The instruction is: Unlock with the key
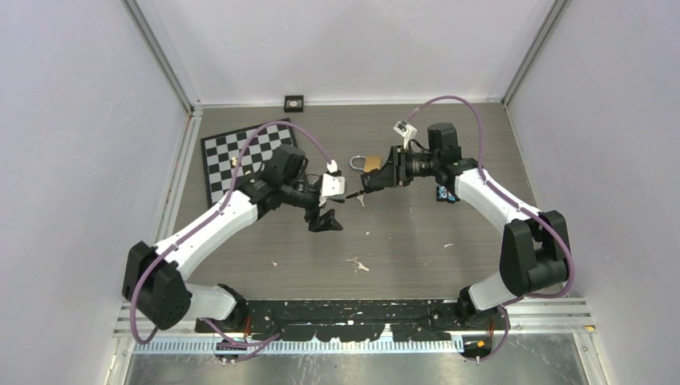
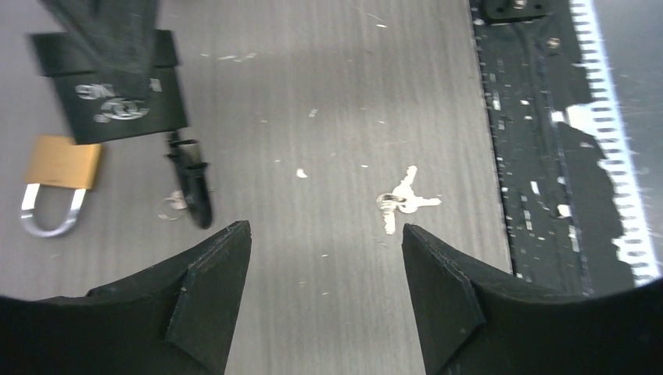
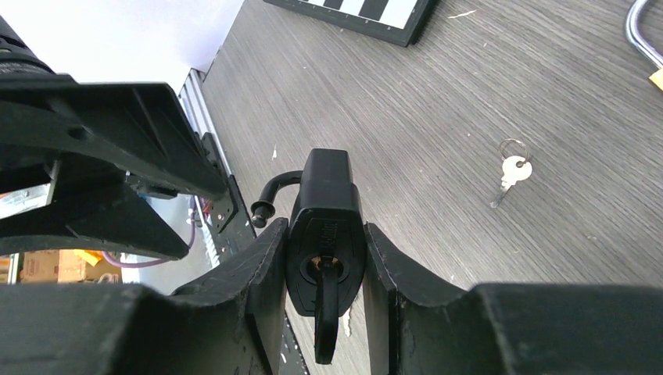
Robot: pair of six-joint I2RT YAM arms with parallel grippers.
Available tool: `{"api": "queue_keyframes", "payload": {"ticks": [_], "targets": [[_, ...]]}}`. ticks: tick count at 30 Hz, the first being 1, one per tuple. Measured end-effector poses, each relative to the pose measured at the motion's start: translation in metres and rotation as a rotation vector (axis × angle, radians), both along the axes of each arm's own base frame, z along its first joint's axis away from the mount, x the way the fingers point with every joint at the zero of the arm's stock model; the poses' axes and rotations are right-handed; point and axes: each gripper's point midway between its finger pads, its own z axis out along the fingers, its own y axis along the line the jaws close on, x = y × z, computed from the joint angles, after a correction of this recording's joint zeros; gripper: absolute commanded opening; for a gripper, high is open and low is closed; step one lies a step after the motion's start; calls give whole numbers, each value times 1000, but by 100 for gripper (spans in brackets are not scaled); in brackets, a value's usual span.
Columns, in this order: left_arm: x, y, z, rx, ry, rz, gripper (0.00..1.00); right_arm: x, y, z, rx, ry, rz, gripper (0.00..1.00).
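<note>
My right gripper [image 3: 324, 234] is shut on a black padlock [image 3: 327, 195], held above the table. A black-headed key [image 3: 326, 312] sits in its keyhole, pointing back between the fingers. The shackle's free end [image 3: 262, 209] shows left of the body, outside it. In the top view the right gripper [image 1: 377, 180] holds the padlock [image 1: 367, 184] near the table's middle. My left gripper [image 1: 326, 222] hangs just left of and nearer than it, open and empty. The left wrist view shows the left gripper [image 2: 324, 234] with its jaws wide apart over the table, and the padlock's black end [image 2: 193, 183] at upper left.
A brass padlock [image 1: 370, 163] [image 2: 62, 164] lies on the table behind the right gripper. A bunch of silver keys [image 1: 358, 265] [image 2: 403, 199] lies nearer the arm bases. One small silver key [image 3: 512, 172] lies under the grippers. A checkerboard [image 1: 240, 160] is at the back left.
</note>
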Motion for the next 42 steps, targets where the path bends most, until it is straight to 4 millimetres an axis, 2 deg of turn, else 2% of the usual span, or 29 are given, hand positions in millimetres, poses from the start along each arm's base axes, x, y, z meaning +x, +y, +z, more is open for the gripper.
{"api": "queue_keyframes", "payload": {"ticks": [6,12,20,25,30,37,42], "targets": [[26,1,21,-40,-178,89,76,-4,3,5,27,3,26,1],[42,-9,3,-1,-203,108,74,-6,4,6,43,10,36,1],[10,-34,-27,52,-288,-39,73,-6,3,5,50,30,31,0],[5,-31,-41,104,-383,-81,76,-5,3,-8,45,96,21,1],[12,-23,-39,142,-447,-40,84,16,-14,-19,11,99,-78,0],[44,-9,-26,181,-537,131,91,47,-49,-30,-43,85,-244,1],[56,0,-26,218,-548,205,94,72,-75,-53,-84,110,-349,1]]}}
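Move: The right hand holds the open black padlock, its middle about 3 cm left and 1 ahead. The clear table it is taken to lies roughly 8 cm ahead, 9 right and 15 below. At about that level, the gold padlock is some 12 cm ahead and 1 left, the small key 3 ahead and 5 left, the blue toy 3 ahead and 21 right. From the empty left hand, the black padlock is about 11 cm ahead and 9 right, nearly level. Right hand carries the padlock some 10 cm forward-right, sinking; the left opens wider, ending about 5 cm forward. ##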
